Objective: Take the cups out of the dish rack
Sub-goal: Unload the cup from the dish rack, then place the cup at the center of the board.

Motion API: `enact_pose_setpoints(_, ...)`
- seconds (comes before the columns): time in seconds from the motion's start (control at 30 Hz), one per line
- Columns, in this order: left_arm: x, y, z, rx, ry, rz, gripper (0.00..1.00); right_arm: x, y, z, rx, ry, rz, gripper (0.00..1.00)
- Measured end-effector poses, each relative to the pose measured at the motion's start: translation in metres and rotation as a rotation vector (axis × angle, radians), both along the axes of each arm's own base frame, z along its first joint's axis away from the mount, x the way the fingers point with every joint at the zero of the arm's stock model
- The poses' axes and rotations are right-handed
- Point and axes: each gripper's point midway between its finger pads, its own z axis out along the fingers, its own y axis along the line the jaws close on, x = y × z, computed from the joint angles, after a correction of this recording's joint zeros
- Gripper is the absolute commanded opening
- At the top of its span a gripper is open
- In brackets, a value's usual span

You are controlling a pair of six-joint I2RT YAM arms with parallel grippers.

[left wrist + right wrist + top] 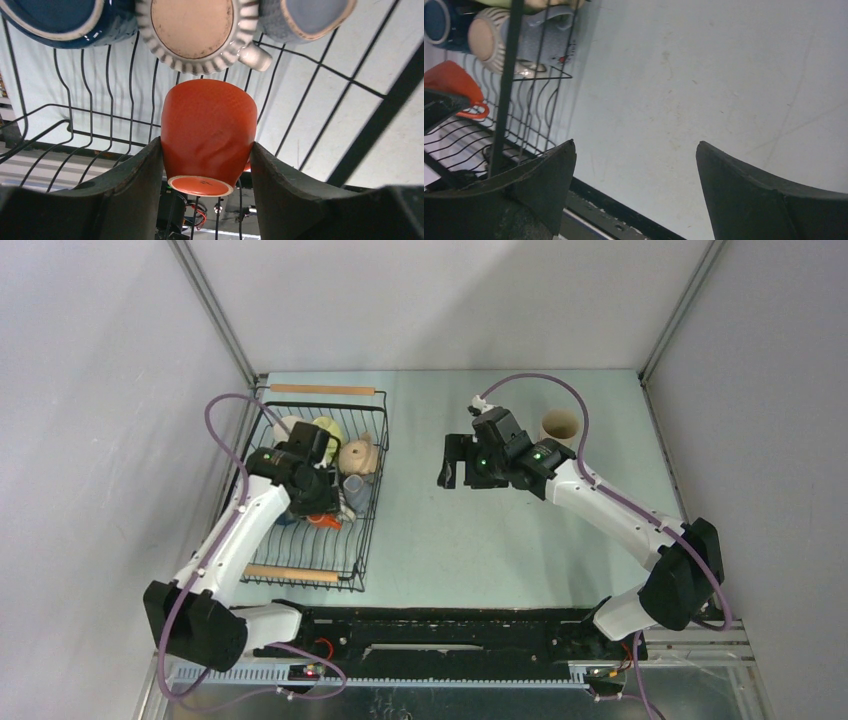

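Note:
The black wire dish rack (372, 502) stands on the left of the table. My left gripper (318, 502) reaches down into it and is shut on an orange cup (207, 130), one finger (145, 175) pressed on each side, the cup's base turned toward the wrist camera. Beyond it in the rack lie a ribbed cream cup (192, 30), a dark blue cup (55, 20) and a grey-blue cup (310, 17). A pale yellow-green cup (325, 427) lies near the rack's far end. My right gripper (452, 472) hangs open over bare table, holding nothing.
A tan cup (560, 426) stands upright on the table at the back right, behind the right arm. Wooden rod handles (325, 389) cap the rack's short ends. Metal frame posts and grey walls close in the table's sides.

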Motion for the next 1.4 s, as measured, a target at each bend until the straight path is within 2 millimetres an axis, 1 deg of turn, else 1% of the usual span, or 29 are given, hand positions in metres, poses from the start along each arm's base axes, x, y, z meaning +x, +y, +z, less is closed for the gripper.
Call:
enact_pose_setpoints(0.2, 0.009, -0.003, 0.032, -0.02, -0.068, -0.009, 0.29, -0.002, 0.024, 0.017, 0.115, -0.015, 0.068, 0.96)
enact_pose_setpoints(0.4, 0.014, -0.01, 0.057, -0.064, -0.116, -0.028, 0.29, -0.008, 0.054, 0.046, 0.273, -0.047, 0.162, 0.92)
enact_pose_setpoints(0.53, 0.014, -0.018, 0.066, -0.107, -0.136, -0.045, 0.28, -0.011, 0.071, 0.068, 0.387, -0.06, 0.218, 0.88)
enact_pose_setpoints(0.57, 0.014, -0.02, 0.068, -0.118, -0.14, -0.05, 0.28, -0.013, 0.076, 0.077, 0.432, -0.06, 0.236, 0.86)
enact_pose_setpoints(0.63, 0.013, -0.023, 0.07, -0.138, -0.142, -0.061, 0.28, -0.014, 0.08, 0.084, 0.467, -0.059, 0.251, 0.83)
enact_pose_setpoints(0.73, 0.011, -0.029, 0.073, -0.161, -0.146, -0.079, 0.28, -0.014, 0.091, 0.098, 0.561, -0.04, 0.276, 0.77)
enact_pose_setpoints(0.83, 0.011, -0.036, 0.077, -0.183, -0.154, -0.101, 0.29, -0.012, 0.102, 0.101, 0.636, 0.005, 0.291, 0.72)
enact_pose_setpoints(0.97, 0.01, -0.045, 0.082, -0.212, -0.167, -0.13, 0.28, -0.009, 0.117, 0.093, 0.699, 0.091, 0.297, 0.67)
enact_pose_setpoints(1.1, 0.01, -0.054, 0.085, -0.236, -0.175, -0.158, 0.29, -0.008, 0.13, 0.084, 0.753, 0.177, 0.3, 0.64)
enact_pose_setpoints(1.3, 0.01, -0.064, 0.088, -0.266, -0.183, -0.193, 0.28, -0.009, 0.145, 0.088, 0.839, 0.236, 0.326, 0.61)
enact_pose_setpoints(1.4, 0.01, -0.069, 0.089, -0.279, -0.185, -0.208, 0.28, -0.01, 0.15, 0.087, 0.863, 0.264, 0.333, 0.59)
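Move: The right gripper, open and empty, waits about 29 cm to the right of the left gripper, some 7 cm farther out and 4 cm higher. From the right gripper, the red cup already held in the left one lies 29 cm left, 7 cm back and 4 cm lower. Some 9 cm below the left gripper, the striped cup stands 7 cm ahead and 1 cm left, the blue cup 8 cm ahead and 10 cm left, and the grey cup 10 cm ahead and 6 cm right. Lift the left gripper about 9 cm, keeping its grip on the red cup, and carry it some 7 cm right towards the right gripper, tipping its fingertips rightward. Meanwhile sweep the right gripper 15 cm left and up 9 cm towards the cup, roll it about 50 degrees until its fingers point left, nearly level, and narrow them partway, stopping just short of the cup. ##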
